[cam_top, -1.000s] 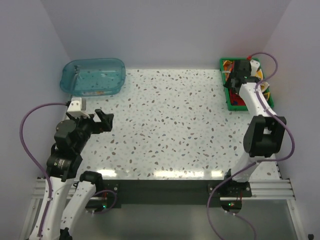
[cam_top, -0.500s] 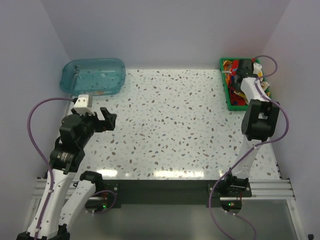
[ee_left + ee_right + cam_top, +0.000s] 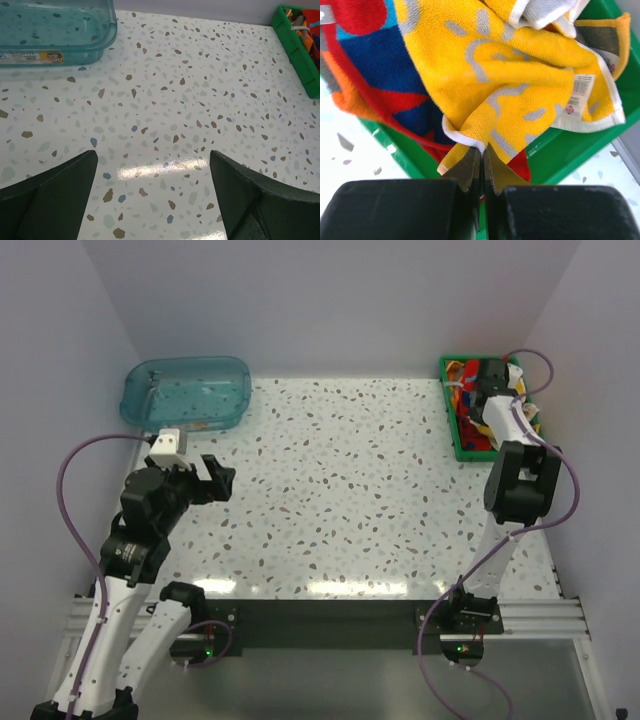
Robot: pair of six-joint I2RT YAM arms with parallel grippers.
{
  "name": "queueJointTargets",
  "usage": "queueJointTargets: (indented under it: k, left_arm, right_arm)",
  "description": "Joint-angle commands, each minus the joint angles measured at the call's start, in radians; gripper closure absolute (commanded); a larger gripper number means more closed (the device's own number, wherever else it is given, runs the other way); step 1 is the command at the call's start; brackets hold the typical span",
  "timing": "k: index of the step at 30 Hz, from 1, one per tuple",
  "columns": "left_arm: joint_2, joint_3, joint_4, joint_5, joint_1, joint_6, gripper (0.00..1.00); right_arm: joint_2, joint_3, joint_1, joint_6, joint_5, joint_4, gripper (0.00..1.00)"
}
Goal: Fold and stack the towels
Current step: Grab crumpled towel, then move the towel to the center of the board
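Note:
Several towels lie bunched in the green tray (image 3: 464,449) at the far right. On top is a yellow towel (image 3: 520,75) with grey marks, a white hem and a label. Under it lies a red, blue and orange towel (image 3: 375,65). My right gripper (image 3: 482,150) is down in the tray, shut on a fold of the yellow towel's white-hemmed edge. In the top view the right gripper (image 3: 487,380) sits over the pile of towels (image 3: 470,422). My left gripper (image 3: 215,478) hangs open over bare table at the left, with nothing between its fingers (image 3: 60,185).
A clear blue tub (image 3: 185,390) stands at the far left corner, just beyond the left gripper. The green tray's near wall (image 3: 570,150) rises right beside the right fingertips. Side walls close in the speckled table (image 3: 340,490) on both sides.
My right gripper has reached deeper into the tray and closed from open onto the yellow towel's edge. The left arm has shifted a little forward and stays open.

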Motion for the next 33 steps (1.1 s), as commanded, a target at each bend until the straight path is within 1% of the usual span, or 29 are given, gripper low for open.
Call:
queueJointTargets:
  k: [1, 3, 5, 6, 8, 9, 10, 12, 13, 14, 15, 16, 17, 18, 19, 20, 21, 22, 23, 24, 25, 26, 27, 29, 30, 31, 33]
  left_arm:
    - [-0.005, 0.043, 0.039, 0.014, -0.011, 0.014, 0.00]
    - [0.000, 0.051, 0.042, 0.014, -0.017, 0.014, 0.00]
    - [0.009, 0.067, 0.038, 0.012, -0.025, 0.014, 0.00]
    - [0.014, 0.075, 0.035, 0.014, -0.027, 0.011, 0.00]
    - [0.018, 0.097, 0.022, 0.018, -0.033, 0.005, 0.00]
    - [0.023, 0.104, 0.019, 0.023, -0.033, -0.001, 0.00]
    - [0.023, 0.115, 0.016, 0.030, -0.034, -0.006, 0.00]
    - [0.020, 0.124, 0.004, 0.038, -0.034, -0.019, 0.00]
    - [0.020, 0.132, -0.002, 0.047, -0.034, -0.023, 0.00]
    - [0.017, 0.135, -0.016, 0.049, -0.034, -0.029, 0.00]
    - [0.018, 0.138, -0.025, 0.050, -0.036, -0.038, 0.00]
    - [0.017, 0.143, -0.037, 0.055, -0.036, -0.042, 0.00]
    - [0.017, 0.144, -0.062, 0.058, -0.034, -0.052, 0.00]
    - [0.015, 0.144, -0.074, 0.061, -0.034, -0.056, 0.00]
    - [0.014, 0.144, -0.091, 0.066, -0.036, -0.058, 0.00]
    - [0.008, 0.143, -0.100, 0.067, -0.034, -0.065, 0.00]
    - [0.005, 0.143, -0.108, 0.067, -0.034, -0.067, 0.00]
    - [0.000, 0.141, -0.123, 0.066, -0.034, -0.069, 0.00]
    - [-0.006, 0.141, -0.131, 0.064, -0.034, -0.069, 0.00]
    - [-0.009, 0.137, -0.139, 0.063, -0.034, -0.070, 0.00]
    - [-0.014, 0.132, -0.149, 0.061, -0.034, -0.072, 0.00]
    - [-0.017, 0.126, -0.155, 0.060, -0.034, -0.075, 0.00]
    - [-0.019, 0.115, -0.160, 0.067, -0.034, -0.079, 0.00]
    - [-0.020, 0.092, -0.165, 0.078, -0.034, -0.091, 0.00]
    - [-0.017, 0.081, -0.162, 0.093, -0.034, -0.096, 0.00]
    - [-0.014, 0.072, -0.159, 0.104, -0.034, -0.104, 0.00]
    - [-0.005, 0.037, -0.149, 0.151, -0.034, -0.110, 0.00]
  right_arm:
    - [-0.194, 0.004, 0.020, -0.028, -0.021, -0.011, 1.00]
    - [-0.245, 0.033, 0.045, -0.057, -0.024, -0.043, 1.00]
    - [-0.288, 0.095, 0.081, -0.077, -0.056, -0.088, 1.00]
    - [-0.291, 0.195, 0.095, -0.107, -0.071, -0.155, 1.00]
    - [-0.265, 0.327, 0.164, -0.150, -0.099, -0.236, 1.00]
    - [-0.251, 0.466, 0.193, -0.202, -0.105, -0.317, 1.00]
    - [-0.242, 0.526, 0.254, -0.223, -0.116, -0.353, 1.00]
    - [-0.230, 0.632, 0.317, -0.275, -0.157, -0.428, 1.00]
    - [-0.237, 0.640, 0.386, -0.284, -0.171, -0.442, 1.00]
    - [-0.247, 0.634, 0.420, -0.290, -0.200, -0.454, 1.00]
    - [-0.275, 0.590, 0.489, -0.299, -0.225, -0.477, 1.00]
    - [-0.291, 0.552, 0.523, -0.299, -0.246, -0.484, 1.00]
    - [-0.306, 0.457, 0.561, -0.296, -0.283, -0.493, 1.00]
    - [-0.338, 0.405, 0.636, -0.284, -0.301, -0.494, 1.00]
    - [-0.349, 0.353, 0.676, -0.280, -0.324, -0.496, 1.00]
    - [-0.365, 0.244, 0.719, -0.252, -0.332, -0.488, 1.00]
    - [-0.389, 0.187, 0.806, -0.240, -0.346, -0.476, 1.00]
    - [-0.403, 0.130, 0.853, -0.224, -0.349, -0.459, 1.00]
    - [-0.414, 0.020, 0.896, -0.177, -0.346, -0.420, 1.00]
    - [-0.426, -0.029, 0.977, -0.157, -0.361, -0.398, 1.00]
    - [-0.429, -0.074, 1.012, -0.137, -0.381, -0.380, 0.98]
    - [-0.428, -0.152, 1.075, -0.088, -0.397, -0.344, 0.96]
    - [-0.419, -0.182, 1.103, -0.066, -0.421, -0.329, 0.92]
    - [-0.400, -0.232, 1.181, -0.037, -0.441, -0.301, 0.81]
    - [-0.391, -0.237, 1.198, -0.031, -0.464, -0.304, 0.75]
    - [-0.394, -0.245, 1.209, -0.026, -0.466, -0.310, 0.60]
    - [-0.418, -0.263, 1.212, -0.008, -0.447, -0.316, 0.46]
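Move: The right hand's shut fingers already pinch the yellow towel in the green bin; its bulk lies some 4 cm ahead and 4 cm to the right. The hand is bound for bare table about 41 cm left, 23 cm back and 7 cm below. The bin's middle is 5 cm ahead and 3 cm right, the red-and-blue towel 5 cm ahead and 2 cm left. From the left hand, that bare patch lies roughly 32 cm right, 4 cm ahead and 22 cm down. Left and back in one fast arc, the right hand pulls the yellow towel up and out of the bin, climbing about 30 cm, then swings down over the bare table to end some 47 cm left and 34 cm back, wrist turning nearly 90 degrees counter-clockwise. Low down, the fingers open about halfway and let go. The empty left hand, wide open, bobs up and eases slightly back. ##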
